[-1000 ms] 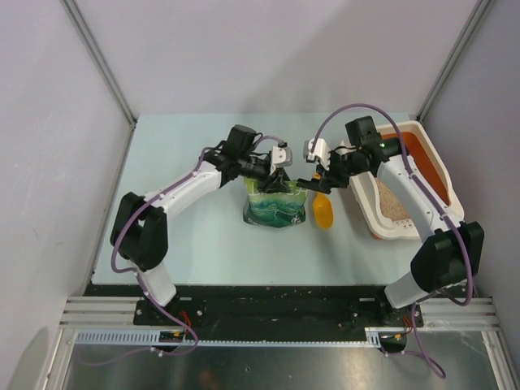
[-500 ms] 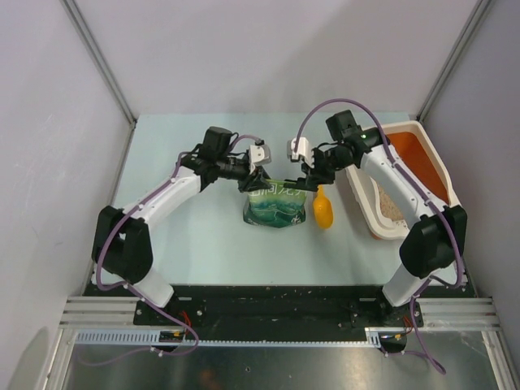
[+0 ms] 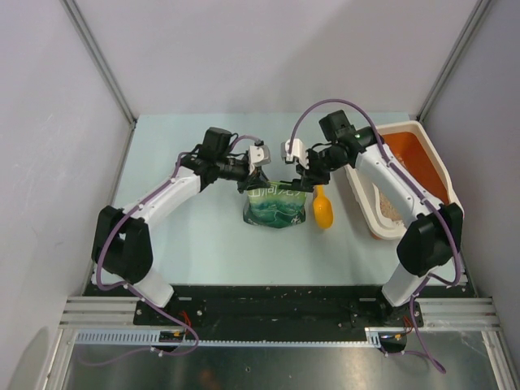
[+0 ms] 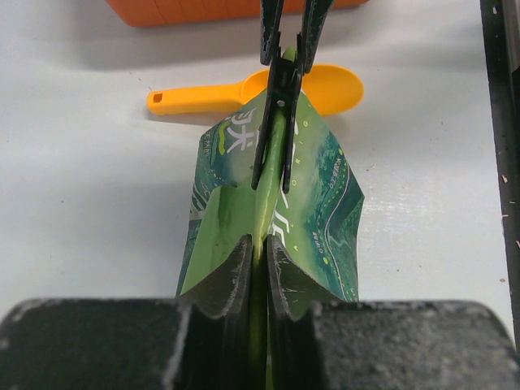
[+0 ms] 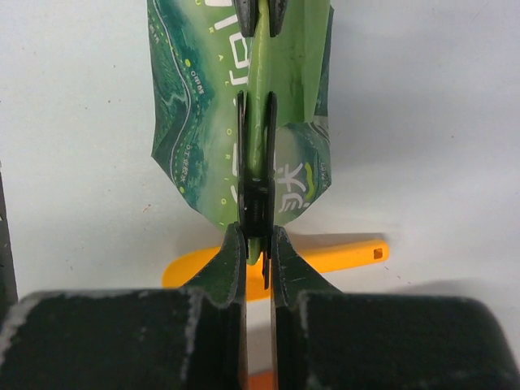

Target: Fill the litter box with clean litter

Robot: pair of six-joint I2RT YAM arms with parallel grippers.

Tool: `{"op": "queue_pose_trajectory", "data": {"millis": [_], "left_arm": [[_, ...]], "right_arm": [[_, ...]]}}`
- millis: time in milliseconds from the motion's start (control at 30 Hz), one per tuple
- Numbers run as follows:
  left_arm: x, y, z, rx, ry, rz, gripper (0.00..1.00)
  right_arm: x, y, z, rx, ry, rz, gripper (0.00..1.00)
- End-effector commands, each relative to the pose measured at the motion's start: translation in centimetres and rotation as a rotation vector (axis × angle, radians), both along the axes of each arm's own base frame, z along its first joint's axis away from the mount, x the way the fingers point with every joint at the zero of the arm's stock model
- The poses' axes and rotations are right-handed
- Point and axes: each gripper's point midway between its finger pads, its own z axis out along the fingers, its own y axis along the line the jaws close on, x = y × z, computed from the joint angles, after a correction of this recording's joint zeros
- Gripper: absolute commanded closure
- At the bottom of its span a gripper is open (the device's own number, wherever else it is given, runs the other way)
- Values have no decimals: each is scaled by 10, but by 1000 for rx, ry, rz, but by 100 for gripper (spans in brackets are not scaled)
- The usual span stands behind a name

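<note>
The green bag [image 3: 275, 208] stands upright mid-table between both arms. My left gripper [image 3: 258, 182] is shut on the left end of its folded top edge; in the left wrist view the jaws [image 4: 258, 245] pinch the green bag [image 4: 321, 219]. My right gripper [image 3: 301, 180] is shut on a black clip [image 5: 258, 213] that runs along the top of the green bag [image 5: 191, 138]. The litter box [image 3: 422, 138], white with an orange inside, lies at the right. Pale clean litter [image 3: 392, 210] covers its near end.
An orange scoop [image 3: 323, 211] lies on the table between the bag and the box, and also shows as the scoop [image 4: 195, 99] beyond the bag and the scoop [image 5: 345, 253] under the right jaws. Grey walls close in the table on three sides.
Both grippers have shifted a little to the left along the bag's top. The left jaws have closed onto the bag's top edge. The right grip is unchanged.
</note>
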Motion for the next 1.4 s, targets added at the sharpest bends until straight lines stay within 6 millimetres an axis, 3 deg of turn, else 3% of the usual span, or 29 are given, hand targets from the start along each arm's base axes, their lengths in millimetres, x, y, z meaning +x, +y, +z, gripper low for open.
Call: {"op": "queue_pose_trajectory", "data": {"millis": [0, 67, 200, 300, 467, 733, 867, 967, 1000, 1033, 1167, 1200, 1267, 1333, 1367], "left_arm": [[-4, 2, 15, -25, -37, -12, 86], [-4, 2, 14, -24, -36, -12, 85], [-5, 3, 14, -22, -35, -9, 72], [-5, 5, 15, -19, -41, -3, 68], [-5, 5, 15, -19, -48, -1, 66], [-1, 10, 21, -19, -61, 23, 57], [4, 16, 34, -34, -75, 48, 52], [13, 24, 51, -47, -90, 103, 47], [15, 27, 62, -59, -107, 117, 45], [20, 31, 67, -57, -105, 157, 43], [41, 56, 96, -74, -122, 308, 29], [43, 61, 108, -91, -125, 341, 27], [52, 76, 118, -94, -144, 406, 20], [58, 85, 129, -93, -175, 453, 13], [63, 92, 132, -87, -187, 488, 4]], "right_arm": [[-15, 21, 5, 46, 52, 55, 100], [-16, 25, 6, 48, 53, 65, 100], [-17, 31, 7, 54, 53, 76, 100], [-16, 35, 6, 53, 50, 82, 100], [-15, 37, 4, 51, 57, 77, 100], [-16, 32, -15, -3, 96, 57, 100], [-15, 28, -15, -11, 108, 27, 99], [-6, 24, -4, 5, 87, -43, 83], [0, 24, 3, 19, 72, -65, 70], [4, 23, 10, 32, 61, -89, 65], [31, 11, 58, 164, 51, -266, 45], [44, 1, 71, 206, 37, -326, 36], [55, -8, 91, 283, 38, -387, 27], [75, -25, 116, 385, 37, -506, 0], [81, -31, 122, 415, 37, -550, 0]]}}
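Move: The left hand already pinches the bag top near its left part; the middle of the bag top is some 5 cm to its right, level with it. The clip's middle lies about 9 cm to its right, also level. From the right hand, which holds the clip, the middle of the bag top lies roughly 6 cm left, straight across, and the clip's middle 2 cm left. The scoop lies about 17 cm below and 7 cm right, barely farther out; the litter box is some 30 cm right and 6 cm out. Leftwards first, the right hand eases the clip about 2.5 cm farther along the bag top, while the left hand stays there and loosens its pinch. Then both fingers spread wide and let go: the left hand backs off up, left and forward, turning some 20 degrees counter-clockwise; the right lifts up and forward and a little right, turning clockwise. ##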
